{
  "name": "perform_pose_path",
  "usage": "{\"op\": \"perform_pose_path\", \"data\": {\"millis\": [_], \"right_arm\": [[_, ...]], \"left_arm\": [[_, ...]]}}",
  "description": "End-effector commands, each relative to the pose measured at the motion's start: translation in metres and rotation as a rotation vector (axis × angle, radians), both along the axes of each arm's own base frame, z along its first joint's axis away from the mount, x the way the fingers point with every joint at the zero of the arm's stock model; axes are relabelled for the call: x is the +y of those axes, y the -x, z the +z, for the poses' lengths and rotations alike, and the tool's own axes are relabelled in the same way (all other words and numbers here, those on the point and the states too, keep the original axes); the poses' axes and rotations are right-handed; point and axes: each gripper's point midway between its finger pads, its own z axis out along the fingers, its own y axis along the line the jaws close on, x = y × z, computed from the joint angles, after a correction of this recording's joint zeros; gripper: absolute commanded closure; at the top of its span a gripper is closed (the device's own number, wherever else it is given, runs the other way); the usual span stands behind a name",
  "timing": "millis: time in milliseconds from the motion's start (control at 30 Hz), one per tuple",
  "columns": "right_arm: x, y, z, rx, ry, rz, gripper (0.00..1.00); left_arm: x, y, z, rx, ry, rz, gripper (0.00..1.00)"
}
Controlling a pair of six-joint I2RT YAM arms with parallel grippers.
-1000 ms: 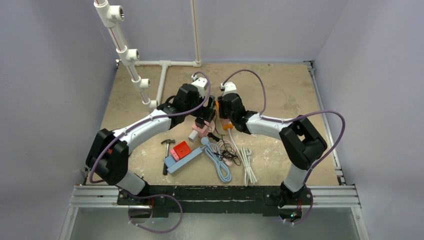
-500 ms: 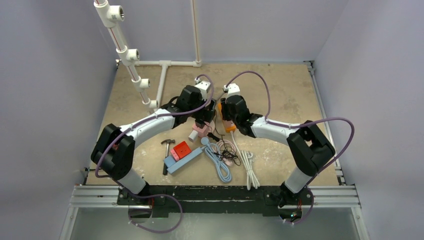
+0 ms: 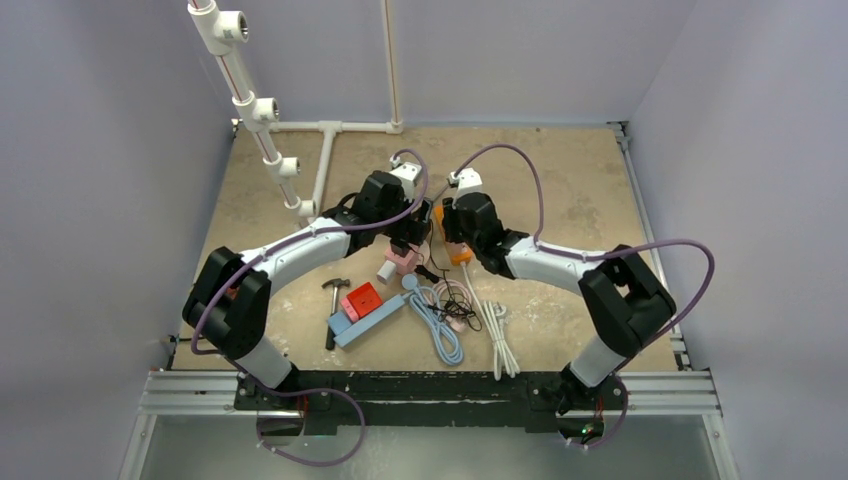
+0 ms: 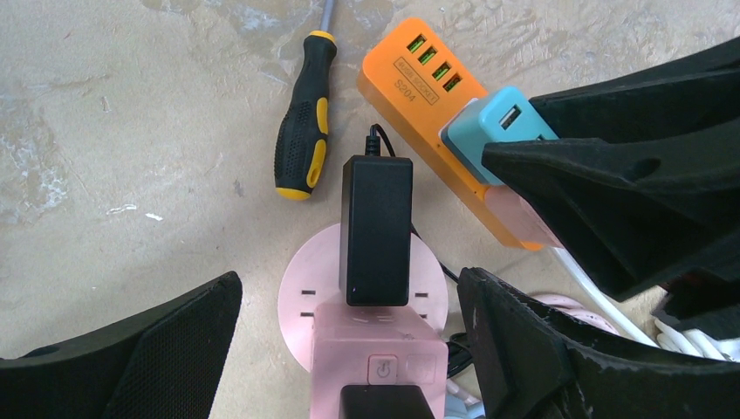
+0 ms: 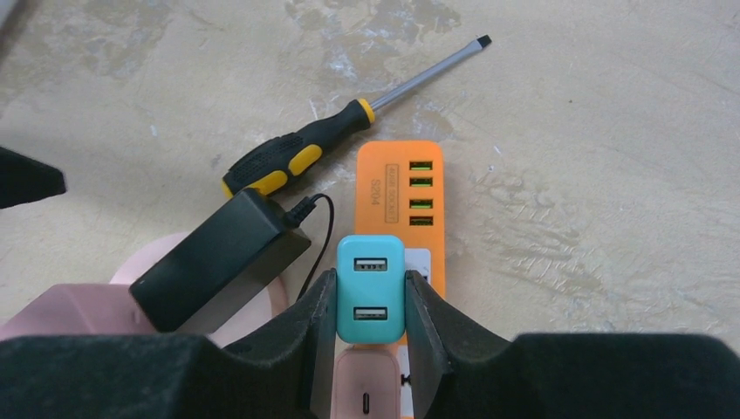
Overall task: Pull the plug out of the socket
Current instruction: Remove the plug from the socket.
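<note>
A teal two-port USB plug (image 5: 371,288) sits in the orange power strip socket (image 5: 397,188), next to a pale pink plug (image 5: 366,384). My right gripper (image 5: 371,301) is shut on the teal plug, one finger on each side. In the left wrist view the same teal plug (image 4: 497,118) shows on the orange strip (image 4: 410,74). My left gripper (image 4: 349,288) stands open astride a pink cube socket (image 4: 375,349), which carries a black adapter (image 4: 376,227). Neither finger touches the cube. From above, the two grippers (image 3: 405,245) (image 3: 452,240) are close together at mid-table.
A black-and-yellow screwdriver (image 5: 288,161) lies just beyond the orange strip. Nearer the arm bases are a hammer (image 3: 333,300), a red block (image 3: 362,298) on a blue strip (image 3: 370,318), and coiled blue and white cables (image 3: 440,320) (image 3: 495,325). White pipework (image 3: 265,120) rises at the back left.
Over the first half second both arms shifted a little and their elbows swung to the right; since then almost nothing has moved. The right grip on the teal plug and the open left jaws stay the same.
</note>
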Motion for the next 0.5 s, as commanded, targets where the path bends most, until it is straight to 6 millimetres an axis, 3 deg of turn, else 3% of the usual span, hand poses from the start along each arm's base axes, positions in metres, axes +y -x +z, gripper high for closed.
{"op": "perform_pose_path", "data": {"millis": [0, 267, 367, 467], "right_arm": [[0.01, 0.005, 0.048, -0.102, -0.125, 0.044, 1.0], [-0.009, 0.011, 0.072, -0.158, -0.137, -0.001, 1.0], [-0.027, 0.014, 0.079, -0.167, -0.169, -0.032, 1.0], [-0.061, 0.012, 0.084, -0.156, -0.247, -0.085, 1.0]], "left_arm": [[-0.002, -0.008, 0.019, -0.049, 0.031, 0.012, 0.06], [-0.001, -0.009, 0.021, -0.055, 0.026, 0.011, 0.06], [0.0, -0.009, 0.024, -0.061, 0.024, 0.013, 0.06], [0.001, -0.007, 0.03, -0.071, 0.033, 0.011, 0.06]]}}
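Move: The right fingers already pinch the teal plug, with its socket on the orange strip about 3 cm straight below. The pink plug is 4 cm back and 1 cm right; the black adapter 2 cm back, 6 cm left; the screwdriver handle 4 cm ahead, 5 cm left, lower down. The teal plug lies about 4 cm ahead and 7 cm right of the idle left hand. Still pinching the teal plug, the right hand rises about 6 cm off the orange strip, then veers right. ##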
